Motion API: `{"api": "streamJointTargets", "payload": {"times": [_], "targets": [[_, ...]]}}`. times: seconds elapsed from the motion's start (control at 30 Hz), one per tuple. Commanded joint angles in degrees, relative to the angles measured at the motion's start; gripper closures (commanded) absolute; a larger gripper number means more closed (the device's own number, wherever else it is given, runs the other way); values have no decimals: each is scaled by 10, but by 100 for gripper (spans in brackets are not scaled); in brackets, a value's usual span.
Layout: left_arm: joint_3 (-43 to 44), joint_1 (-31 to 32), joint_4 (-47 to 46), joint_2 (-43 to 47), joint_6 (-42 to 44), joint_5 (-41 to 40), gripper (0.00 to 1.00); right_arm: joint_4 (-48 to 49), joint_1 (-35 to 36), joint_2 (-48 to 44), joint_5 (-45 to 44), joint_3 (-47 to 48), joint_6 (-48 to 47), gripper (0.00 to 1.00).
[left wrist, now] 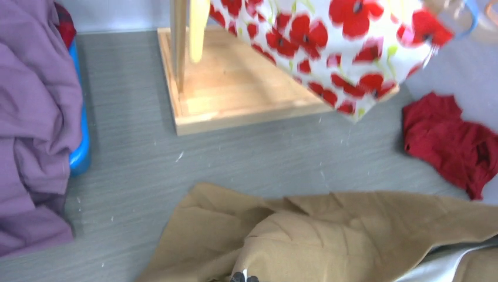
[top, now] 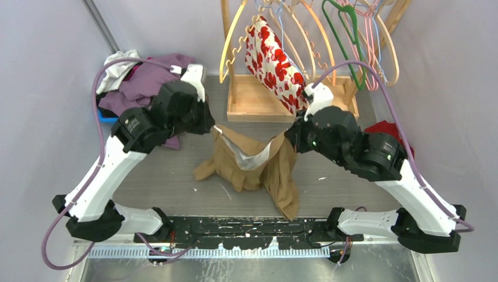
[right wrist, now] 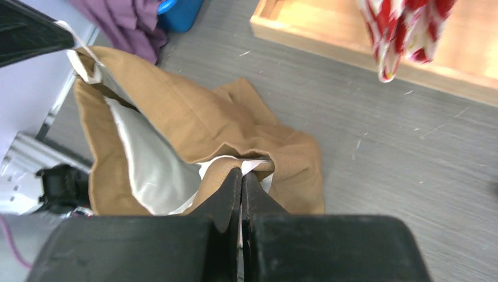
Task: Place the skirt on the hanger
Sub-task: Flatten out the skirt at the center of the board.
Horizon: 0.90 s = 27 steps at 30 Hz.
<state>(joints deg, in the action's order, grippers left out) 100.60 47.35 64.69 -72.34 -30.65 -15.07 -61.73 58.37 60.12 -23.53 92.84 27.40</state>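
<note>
The tan skirt (top: 252, 170) with a pale lining hangs stretched between both grippers, its lower part lying crumpled on the grey table. My left gripper (top: 214, 126) is shut on one end of the waistband; in the left wrist view only its fingertips (left wrist: 245, 277) peek out from under the tan cloth (left wrist: 329, 241). My right gripper (right wrist: 241, 171) is shut on the other end of the waistband, with the skirt (right wrist: 194, 117) opening out beyond it. Several hangers (top: 234, 35), of wood, wire and green plastic, hang on the rack behind the skirt.
A red-and-white floral garment (top: 273, 61) hangs on the rack over its wooden base (top: 258, 97). Purple and white clothes (top: 147, 82) are piled on a blue bin (left wrist: 81, 153) at the back left. A red garment (left wrist: 455, 144) lies at the right.
</note>
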Motion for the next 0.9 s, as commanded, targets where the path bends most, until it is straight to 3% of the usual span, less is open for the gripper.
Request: {"api": "streamJointTargets", "payload": {"times": [0.0,0.17,0.3,0.37,0.47,0.53,0.73,0.87], "targets": [[142,-51,-3,-69,68,61,100,20,-86,47,13,71,-61,99],[327,-92,33,-167,101,91,100,38,-204,108,106,141,-90,99],[483,-114,83,-242,114,111,100,24,-225,165,118,240,-107,99],[489,-117,82,-244,116,116,100,15,-225,180,122,275,-111,99],[385,-117,38,-191,112,117,100,9,-225,182,140,277,-114,99],[263,-117,-10,-130,104,114,100,19,-225,160,161,227,-107,99],[-114,-116,-130,61,34,118,100,113,-222,39,271,-71,-53,99],[-304,-110,-202,126,-21,132,100,191,-194,-41,281,-285,0,99]]}}
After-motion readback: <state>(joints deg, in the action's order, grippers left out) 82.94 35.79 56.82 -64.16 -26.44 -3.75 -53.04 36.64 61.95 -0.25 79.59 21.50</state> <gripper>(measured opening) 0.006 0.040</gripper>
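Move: The middle of the board, where the held brown skirt is to go, lies about 35 cm below both hands: some 9 cm right and 2 cm back of the left hand, about 11 cm left and 2 cm ahead of the right one. From the right hand, the hung floral skirt is some 22 cm ahead and 3 cm left, near hand height, and the rack's tray 27 cm ahead, 5 cm right. The laundry basket is 18 cm ahead and 23 cm left of the left hand. Forward and up in one quick swing, about 10 cm out for both hands, the left climbing some 10 cm and the right about half that, then sharply back and down towards the board, the left also drifting left. Both keep their pinch on the waistband; the fingers tip up during the rise and down during the drop. ##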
